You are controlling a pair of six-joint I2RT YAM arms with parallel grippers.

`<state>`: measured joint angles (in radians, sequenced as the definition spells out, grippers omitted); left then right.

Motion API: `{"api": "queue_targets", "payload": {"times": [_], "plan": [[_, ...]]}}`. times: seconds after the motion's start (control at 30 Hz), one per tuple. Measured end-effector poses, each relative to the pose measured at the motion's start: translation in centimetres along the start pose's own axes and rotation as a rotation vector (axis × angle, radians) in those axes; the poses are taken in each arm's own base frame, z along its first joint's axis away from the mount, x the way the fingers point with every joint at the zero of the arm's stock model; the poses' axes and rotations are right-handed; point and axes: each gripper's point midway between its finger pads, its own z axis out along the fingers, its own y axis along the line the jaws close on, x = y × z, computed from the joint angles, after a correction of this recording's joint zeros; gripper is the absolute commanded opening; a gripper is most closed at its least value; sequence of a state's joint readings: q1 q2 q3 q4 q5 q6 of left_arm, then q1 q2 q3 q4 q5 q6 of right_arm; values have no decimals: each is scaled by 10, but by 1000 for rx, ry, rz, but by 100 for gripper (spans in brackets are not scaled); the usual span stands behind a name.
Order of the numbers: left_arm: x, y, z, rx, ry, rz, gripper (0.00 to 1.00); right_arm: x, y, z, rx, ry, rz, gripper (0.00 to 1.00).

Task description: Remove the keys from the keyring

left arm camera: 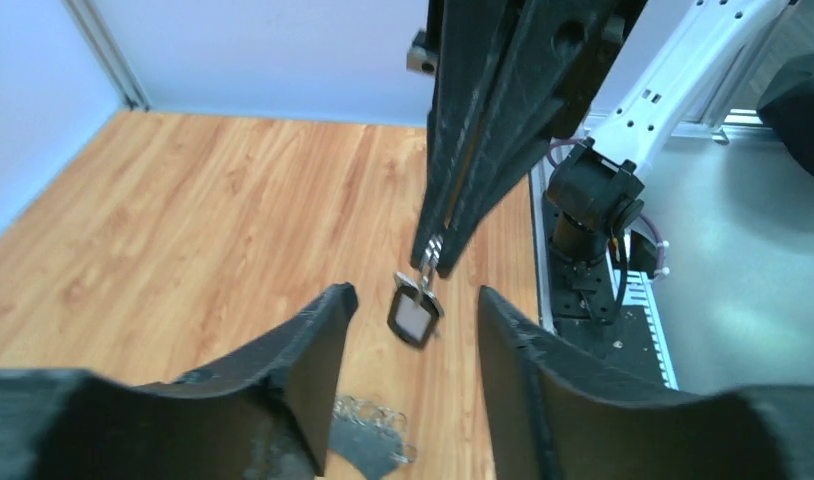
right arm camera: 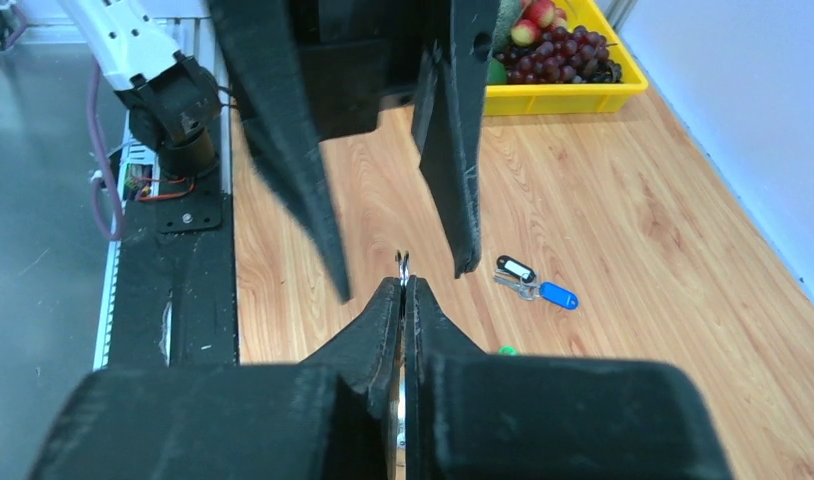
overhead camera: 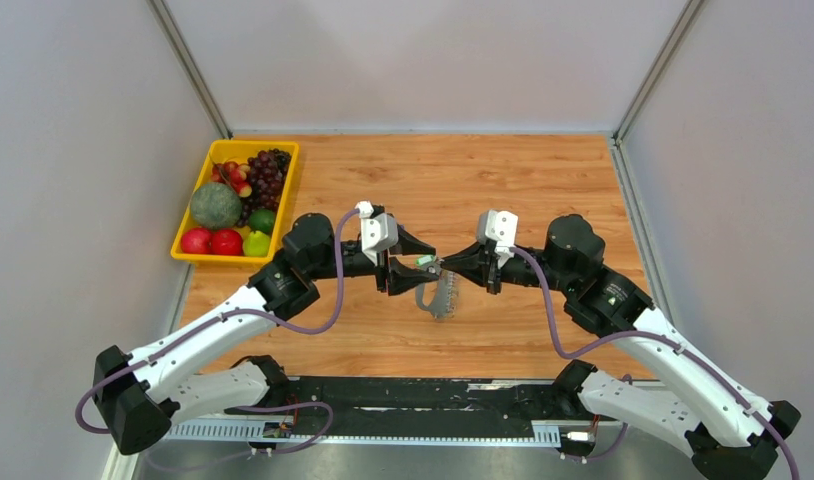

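Observation:
My right gripper (right arm camera: 404, 282) is shut, with a bit of silvery metal pinched at its tip. In the left wrist view a black-and-white key (left arm camera: 415, 315) hangs from that tip above the table. My left gripper (left arm camera: 415, 292) is open, one finger on each side of the hanging key and apart from it. The silvery chain of the keyring (left arm camera: 375, 415) lies blurred on the wood below; from above the keyring (overhead camera: 441, 296) shows just under the two gripper tips. On the table lie a blue key (right arm camera: 558, 295), another black-and-white key (right arm camera: 516, 268) and a small green tag (right arm camera: 505, 351).
A yellow bin (overhead camera: 235, 147) of fruit stands at the back left of the wooden table. The black base rail (overhead camera: 403, 395) runs along the near edge. Grey walls close in the left, right and back sides.

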<state>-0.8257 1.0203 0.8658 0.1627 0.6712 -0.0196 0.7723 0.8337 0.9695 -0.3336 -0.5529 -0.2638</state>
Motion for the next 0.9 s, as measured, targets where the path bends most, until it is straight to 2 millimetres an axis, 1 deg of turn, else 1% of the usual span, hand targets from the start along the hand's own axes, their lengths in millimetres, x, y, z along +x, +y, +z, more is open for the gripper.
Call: {"api": "queue_targets", "payload": {"times": [0.07,0.2,0.27,0.53,0.63,0.9], "plan": [[7,1,-2,-22,0,-19,75,-1,-3,0,18,-4,2,0],[27,-1,-10,-59,7,-43,83,-1,-7,0,41,-3,19,0],[32,-1,-12,-72,6,-50,85,-2,-8,0,50,-6,28,0],[37,7,-8,-109,-48,-67,86,-10,-14,5,74,-44,58,0],[39,14,-4,-131,-58,-73,86,-8,-16,10,76,-49,74,0],[46,37,5,-214,-67,-71,87,5,-24,24,96,-48,121,0]]}}
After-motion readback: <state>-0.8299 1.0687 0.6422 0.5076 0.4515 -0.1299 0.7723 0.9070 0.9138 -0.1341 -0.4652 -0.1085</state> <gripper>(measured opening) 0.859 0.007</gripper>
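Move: A dark-framed tag hangs from the keyring in the right fingertips; it is roughly 2 cm right of the left hand and 3 cm lower, level with it fore and aft. About 25 cm below, the metal plate lies some 6 cm ahead and 1 cm right, the green tag 14 cm ahead and 1 cm left, the blue-tagged keys 20 cm ahead and 8 cm left. From the right hand, the left fingers' gap is about 2 cm left. Down first, then forward: the left hand sinks some 3.5 cm while its half-open fingers spread wide, then travels about 4 cm forward below the ring, turning some 10 degrees counter-clockwise, to straddle the hanging tag without closing. The right hand, still pinching the keyring, carries it about 3 cm forward and 2 cm left, towards the left hand's side. ##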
